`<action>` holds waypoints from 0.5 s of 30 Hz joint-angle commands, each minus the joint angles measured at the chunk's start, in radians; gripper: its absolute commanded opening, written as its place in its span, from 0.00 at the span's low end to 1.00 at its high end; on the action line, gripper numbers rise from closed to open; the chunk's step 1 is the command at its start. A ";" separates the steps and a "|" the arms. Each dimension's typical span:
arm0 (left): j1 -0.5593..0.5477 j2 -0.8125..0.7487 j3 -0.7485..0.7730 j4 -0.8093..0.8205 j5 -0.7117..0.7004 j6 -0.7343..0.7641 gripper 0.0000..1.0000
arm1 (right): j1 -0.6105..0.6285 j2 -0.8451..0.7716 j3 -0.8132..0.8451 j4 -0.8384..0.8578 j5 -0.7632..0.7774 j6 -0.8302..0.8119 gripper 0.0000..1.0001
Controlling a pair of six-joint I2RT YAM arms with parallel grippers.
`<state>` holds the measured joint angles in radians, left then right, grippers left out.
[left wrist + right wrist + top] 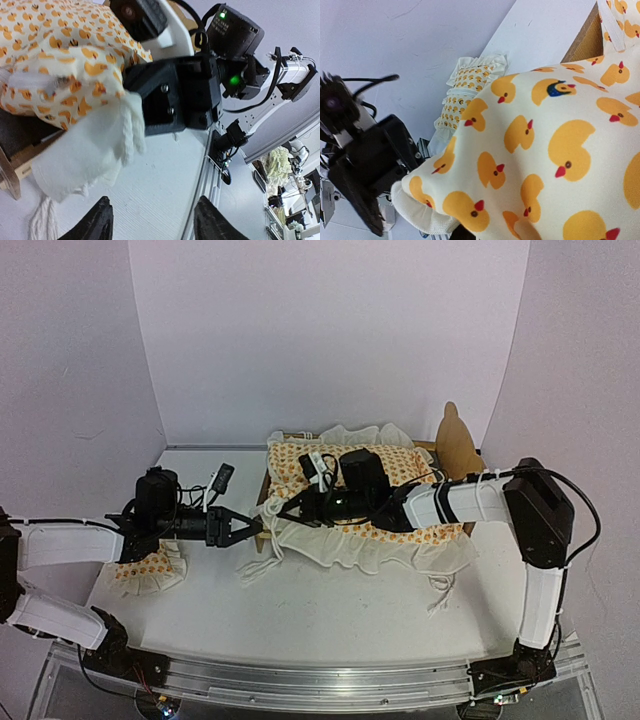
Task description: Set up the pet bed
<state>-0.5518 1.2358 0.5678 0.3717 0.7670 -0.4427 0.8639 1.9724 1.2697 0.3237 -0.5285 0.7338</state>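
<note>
The pet bed (pixel 457 445), a light plywood frame with a wavy headboard at the right, stands at the back of the table. A cream duck-print mattress cover (pixel 400 465) with white ruffles lies over it and fills the right wrist view (pixel 545 140). My right gripper (pixel 272 512) reaches across to the bed's left corner. It is shut on the cover's corner ruffle (pixel 122 132), its fingers hidden under the cloth in its own view. Just left of that corner my left gripper (pixel 248 530) is open with nothing between its fingertips (pixel 102 220). Wood of the frame (pixel 15 170) shows under the cover.
A small matching ruffled pillow (pixel 150 568) lies under the left arm at the table's left. White ties (pixel 440 590) trail from the cover onto the table in front of the bed. A small black and white camera is mounted on my left arm. The metal rail (pixel 300 675) lines the front edge.
</note>
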 commanded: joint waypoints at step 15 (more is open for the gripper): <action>-0.045 0.093 0.054 0.122 -0.052 -0.056 0.25 | 0.007 -0.084 0.012 0.123 -0.068 0.121 0.00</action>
<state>-0.5949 1.3426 0.5819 0.4316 0.7696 -0.4908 0.8665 1.9568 1.2697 0.3794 -0.5766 0.8433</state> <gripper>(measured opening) 0.259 0.030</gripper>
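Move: The duck cover's white frilled corner and cords, pinched by the right fingers, lie about 7 cm to the right of the left hand, some 3 cm ahead and 1 cm above. From the left hand, the bed frame's near left corner is about 3 cm ahead, 4 cm right and 10 cm down; the duck pillow is some 6 cm back, 22 cm left and 14 cm down. The corner is level fore and aft with the right hand, about 3 cm left and 1 cm down. Shut right fingers keep their pinch on the white frilled corner, lifting it about 2 cm with a slight roll of the wrist. The empty left hand dips back a centimetre and returns forward while going right and down, about 2 cm each, towards that corner; its fingers close from just over half open to about a quarter, with no touch to be seen. ##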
